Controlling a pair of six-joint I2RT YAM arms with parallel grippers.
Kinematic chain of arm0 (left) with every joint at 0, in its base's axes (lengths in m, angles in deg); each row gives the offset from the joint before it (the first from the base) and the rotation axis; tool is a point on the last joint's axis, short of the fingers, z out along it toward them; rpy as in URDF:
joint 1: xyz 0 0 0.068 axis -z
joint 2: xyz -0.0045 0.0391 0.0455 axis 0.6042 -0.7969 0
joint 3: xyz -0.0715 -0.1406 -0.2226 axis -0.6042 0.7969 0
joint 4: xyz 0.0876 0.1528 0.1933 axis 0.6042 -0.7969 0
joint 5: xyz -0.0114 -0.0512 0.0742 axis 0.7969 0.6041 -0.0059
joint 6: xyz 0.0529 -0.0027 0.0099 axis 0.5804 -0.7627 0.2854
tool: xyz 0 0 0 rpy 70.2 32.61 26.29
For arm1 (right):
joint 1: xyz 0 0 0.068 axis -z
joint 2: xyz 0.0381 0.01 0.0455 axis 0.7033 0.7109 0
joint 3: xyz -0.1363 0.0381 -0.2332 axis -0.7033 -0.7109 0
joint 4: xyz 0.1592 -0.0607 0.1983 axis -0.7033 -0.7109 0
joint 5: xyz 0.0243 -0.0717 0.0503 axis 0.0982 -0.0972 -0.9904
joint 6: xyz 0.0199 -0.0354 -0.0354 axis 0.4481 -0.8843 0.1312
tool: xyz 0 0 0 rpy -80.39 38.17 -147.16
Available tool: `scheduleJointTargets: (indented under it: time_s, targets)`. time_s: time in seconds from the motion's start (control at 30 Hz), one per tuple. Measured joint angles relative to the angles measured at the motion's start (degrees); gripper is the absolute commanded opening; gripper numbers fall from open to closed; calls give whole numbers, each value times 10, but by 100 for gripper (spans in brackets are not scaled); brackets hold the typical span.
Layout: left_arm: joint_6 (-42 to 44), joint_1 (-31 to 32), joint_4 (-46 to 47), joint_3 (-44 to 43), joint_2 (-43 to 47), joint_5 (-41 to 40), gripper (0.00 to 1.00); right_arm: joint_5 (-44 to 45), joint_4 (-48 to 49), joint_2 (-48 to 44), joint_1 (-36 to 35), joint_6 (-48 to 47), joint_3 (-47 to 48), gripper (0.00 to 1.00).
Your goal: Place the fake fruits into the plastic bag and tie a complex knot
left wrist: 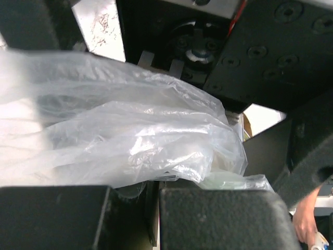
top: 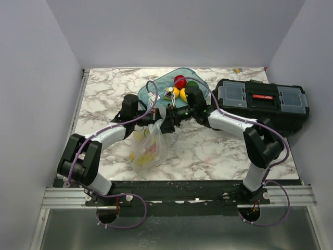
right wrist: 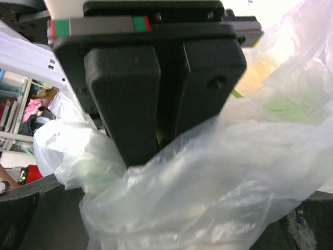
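Note:
The plastic bag [top: 148, 147] hangs at table centre with yellow and red fake fruits showing through it. Its gathered top is pinched in my left gripper [top: 158, 119], whose fingers [left wrist: 223, 219] are shut on the clear film [left wrist: 135, 140]. My right gripper [top: 169, 124] meets it from the right. In the right wrist view its fingers [right wrist: 18, 219] stand wide apart, open, with bag film [right wrist: 197, 192] bulging between them. More fake fruits, red [top: 180, 80], yellow [top: 180, 94] and green [top: 193, 84], lie in a teal tub [top: 156, 86]. The knot is hidden where the grippers meet.
A black toolbox [top: 263, 99] with clear lid compartments stands at the right rear. The teal tub sits just behind both grippers. A small yellow object [top: 237, 70] lies by the back wall. White walls close in the marble table [top: 104, 94] on three sides.

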Motion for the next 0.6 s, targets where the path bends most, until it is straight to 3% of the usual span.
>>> scheduleJointTargets:
  time_s: [0.33,0.4,0.53,0.6]
  targets:
    - [7,-11,-11,0,0,10,0,-4,-143,-72,70,-96,-7,86]
    - [8,-11,-13,0,0,10,0,-3,-173,-77,86,-115,-7,78]
    - [8,-11,-13,0,0,10,0,-3,-223,-92,102,-153,-15,46]
    - [8,-11,-13,0,0,11,0,-2,-235,-104,103,-167,-28,38]
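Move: The bag's neck, pinched in the left gripper's fingertips, lies about 3 cm to the right gripper's left, roughly level in height and reach; from the left hand point it is some 1 cm to the right. The fruits in the bag hang about 12 cm back, 8 cm left and 12 cm below the right hand. The nearest yellow fruit in the blue tub sits roughly 14 cm ahead, 4 cm right and 13 cm lower. Draw the open right gripper off to the right, about 8 cm away from the bag's neck and the left gripper, easing a little forward on the way and rolling it slightly. Over the last stretch bring its fingers from nearly wide to about half open. Keep the left gripper almost still, shut on the neck. ##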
